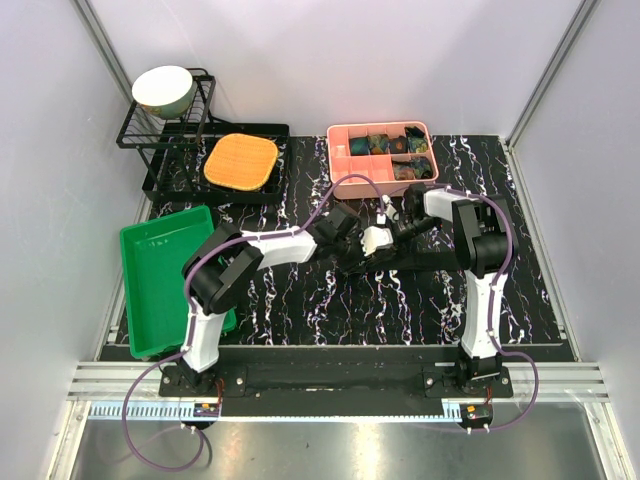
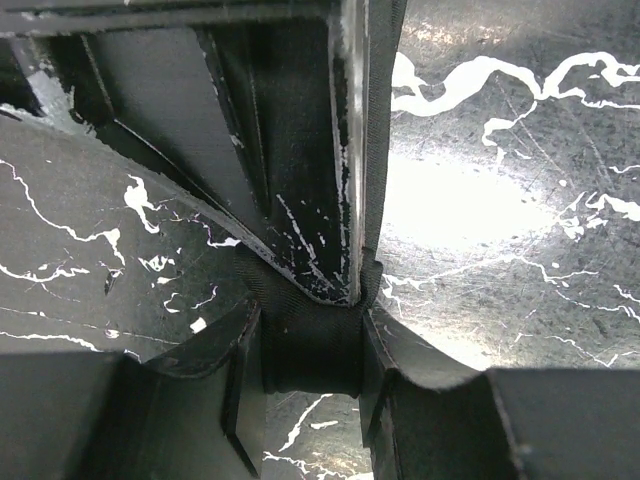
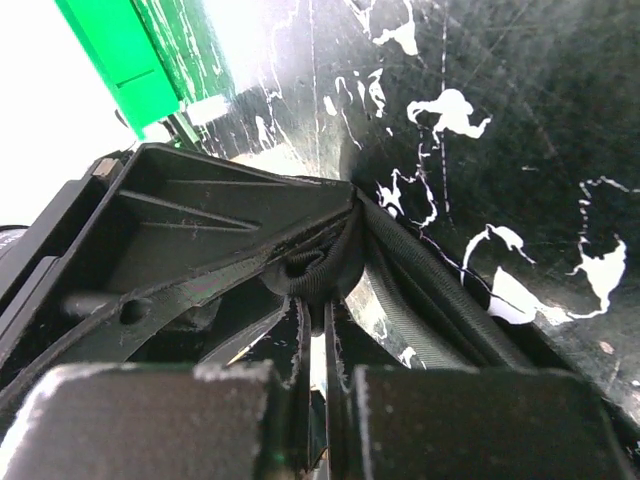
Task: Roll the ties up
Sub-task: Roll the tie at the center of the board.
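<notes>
A black tie (image 2: 310, 345) is wound into a small roll between my left gripper's fingers, so the left gripper (image 2: 310, 380) is shut on it. From the top of that view my right gripper's scratched fingers (image 2: 345, 200) come down onto the roll. In the right wrist view the right gripper (image 3: 325, 320) is shut, pinching a bunched fold of the tie (image 3: 320, 270), and the flat tail (image 3: 440, 300) runs off to the lower right over the marbled table. From above, the left gripper (image 1: 352, 252) and the right gripper (image 1: 383, 240) meet at the table's middle, and the roll itself is hidden.
A pink divided box (image 1: 336, 165) with several rolled ties stands at the back. A green tray (image 1: 165, 275) lies at the left, seen also as the tray's corner (image 3: 120, 50). A black rack with a bowl (image 1: 165, 90) and an orange pad (image 1: 240, 162) sit back left.
</notes>
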Controlling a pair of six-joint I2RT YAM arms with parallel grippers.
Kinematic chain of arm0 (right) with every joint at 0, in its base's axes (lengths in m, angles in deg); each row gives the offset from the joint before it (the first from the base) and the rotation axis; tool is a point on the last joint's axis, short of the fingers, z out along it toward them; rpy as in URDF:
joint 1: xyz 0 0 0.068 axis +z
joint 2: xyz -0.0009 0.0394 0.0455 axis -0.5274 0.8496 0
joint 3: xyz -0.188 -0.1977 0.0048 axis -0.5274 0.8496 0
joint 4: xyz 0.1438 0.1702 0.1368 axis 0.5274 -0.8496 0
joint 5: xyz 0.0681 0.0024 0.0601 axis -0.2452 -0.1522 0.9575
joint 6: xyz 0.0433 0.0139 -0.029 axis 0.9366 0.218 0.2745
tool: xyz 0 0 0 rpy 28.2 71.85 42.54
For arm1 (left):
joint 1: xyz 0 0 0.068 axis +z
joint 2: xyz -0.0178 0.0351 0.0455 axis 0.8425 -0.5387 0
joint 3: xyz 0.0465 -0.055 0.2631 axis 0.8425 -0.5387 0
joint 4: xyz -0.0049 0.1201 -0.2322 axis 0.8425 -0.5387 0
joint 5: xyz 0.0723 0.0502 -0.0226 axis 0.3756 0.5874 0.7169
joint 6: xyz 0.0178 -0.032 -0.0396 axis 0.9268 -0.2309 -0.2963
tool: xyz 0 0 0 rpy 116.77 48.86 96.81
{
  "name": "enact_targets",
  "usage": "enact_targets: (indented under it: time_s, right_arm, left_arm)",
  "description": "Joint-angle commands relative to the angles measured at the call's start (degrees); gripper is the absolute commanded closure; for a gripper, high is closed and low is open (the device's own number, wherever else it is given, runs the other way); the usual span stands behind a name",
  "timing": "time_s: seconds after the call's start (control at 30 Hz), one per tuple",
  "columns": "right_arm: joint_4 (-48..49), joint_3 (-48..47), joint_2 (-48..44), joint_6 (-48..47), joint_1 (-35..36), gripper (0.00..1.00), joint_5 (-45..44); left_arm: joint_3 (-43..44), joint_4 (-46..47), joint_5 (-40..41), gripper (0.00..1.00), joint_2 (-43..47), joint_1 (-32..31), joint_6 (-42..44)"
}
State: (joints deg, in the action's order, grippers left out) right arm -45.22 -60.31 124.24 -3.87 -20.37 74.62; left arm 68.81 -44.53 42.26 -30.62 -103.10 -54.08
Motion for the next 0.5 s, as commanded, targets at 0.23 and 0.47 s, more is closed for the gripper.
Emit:
enact_targets:
  time_s: [0.23, 0.47]
  right_arm:
    - [1.8, 1.6, 3.0, 1.4, -1.4, 1.0, -15.1]
    - [-1.7, -1.2, 6.3, 1.2, -1.3, 1.0, -19.0]
  left_arm:
    - [-12.3, 14.5, -10.1, 0.37, -0.5, 3.3, -3.8]
    - [-14.8, 27.8, -16.8, 0.3, -2.6, 3.6, -5.7]
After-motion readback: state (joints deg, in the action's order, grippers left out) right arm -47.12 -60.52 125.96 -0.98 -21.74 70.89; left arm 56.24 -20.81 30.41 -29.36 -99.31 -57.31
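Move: The left fingers hold the tie's small coil right at their tips, and it sits about 2 cm to the left of the right hand's shut fingertips and 1 cm below. The flat tie tail's visible stretch is centred roughly 10 cm right of the right hand, level with it and 3 cm lower; the pink tray is some 22 cm ahead of the left hand and 2 cm to its right. Left fingers open around the coil, swinging up 15 degrees, while the right, still pinching, eases 2 cm right and down. ##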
